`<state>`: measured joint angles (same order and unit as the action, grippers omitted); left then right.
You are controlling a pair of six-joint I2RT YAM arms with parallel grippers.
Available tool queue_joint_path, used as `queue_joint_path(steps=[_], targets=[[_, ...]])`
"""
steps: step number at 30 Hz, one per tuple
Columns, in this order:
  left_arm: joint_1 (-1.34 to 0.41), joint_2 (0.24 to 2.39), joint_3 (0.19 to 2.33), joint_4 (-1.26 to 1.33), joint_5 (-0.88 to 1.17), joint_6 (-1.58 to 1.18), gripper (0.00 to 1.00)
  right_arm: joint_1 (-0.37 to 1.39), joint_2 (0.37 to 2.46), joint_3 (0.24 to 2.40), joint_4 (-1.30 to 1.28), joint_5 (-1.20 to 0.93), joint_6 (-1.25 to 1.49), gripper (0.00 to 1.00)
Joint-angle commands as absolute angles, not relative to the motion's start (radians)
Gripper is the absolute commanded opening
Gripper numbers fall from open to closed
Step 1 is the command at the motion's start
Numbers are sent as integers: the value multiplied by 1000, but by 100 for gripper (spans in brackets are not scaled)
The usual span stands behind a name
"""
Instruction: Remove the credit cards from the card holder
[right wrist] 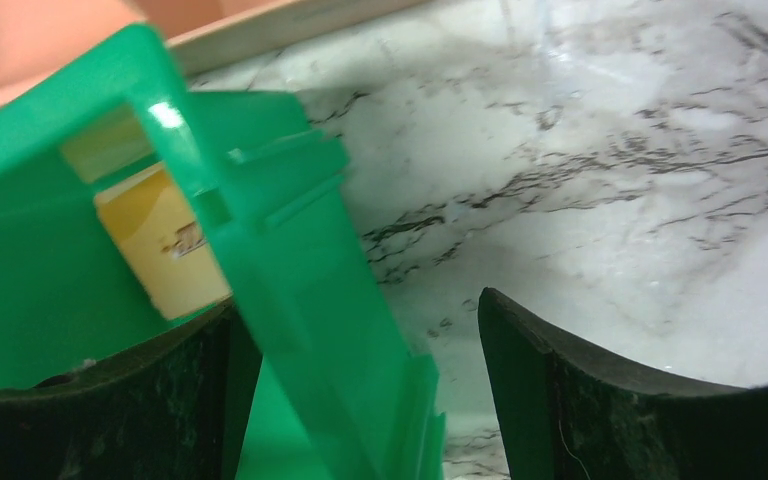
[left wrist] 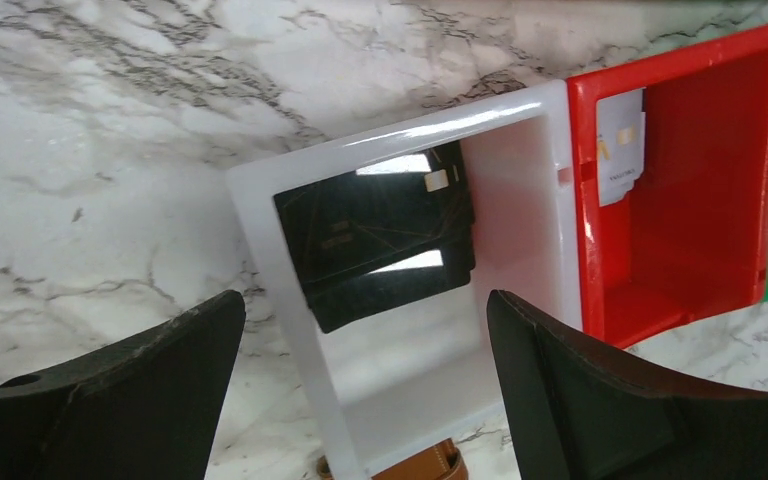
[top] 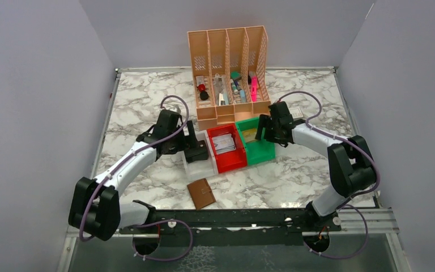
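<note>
The brown card holder (top: 201, 193) lies closed on the marble near the front; only its edge (left wrist: 400, 466) shows in the left wrist view. Pale credit cards (top: 224, 143) lie in the red bin (top: 227, 163). One white card (left wrist: 620, 145) leans against that bin's wall. Two dark cards (left wrist: 375, 235) lie in the white bin (left wrist: 260, 250), and a yellow card (right wrist: 160, 240) lies in the green bin (right wrist: 290, 260). My left gripper (left wrist: 365, 310) hangs open and empty over the white bin. My right gripper (right wrist: 355, 310) is open, its fingers either side of the green bin's right wall.
A peach desk organizer (top: 229, 73) with pens and small items stands behind the three bins. Grey walls enclose the table on three sides. A black rail (top: 232, 218) runs along the near edge between the arm bases.
</note>
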<state>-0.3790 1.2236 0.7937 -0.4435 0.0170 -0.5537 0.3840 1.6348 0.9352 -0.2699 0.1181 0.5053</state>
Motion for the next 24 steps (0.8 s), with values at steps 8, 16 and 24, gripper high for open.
queue_joint_path(steps=[8,16,24], targets=[[-375,1372,845,-221,186,-551,92,380,1623,971,-213,-151,512,84],[-373,1496,956,-202,170,-509,91,375,1688,1039,-227,-155,502,85],[-373,1522,984,-227,128,-486,91,359,1721,1068,-212,-173,500,85]])
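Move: The place to reach, the middle of the tan organizer's front wall, lies about 11 cm ahead of the left hand and 15 cm to its right. The white bin's middle is some 2 cm back and 2 cm right of that hand, the red bin's 12 cm right and 1 cm ahead. From the right hand, the organizer's front wall is 6 cm ahead and 15 cm left; the green bin's middle is 3 cm back and 7 cm left. Bring the left gripper right and slightly down, its left finger closing in on the white bin's outer wall, then slide forward to push the joined bins towards the organizer, about 6 cm in all. With the right gripper still astride the green bin's outer wall, move some 3 cm left and a little up, rolling about 10 degrees, then ease forward 3 cm. Keep both grippers open. ##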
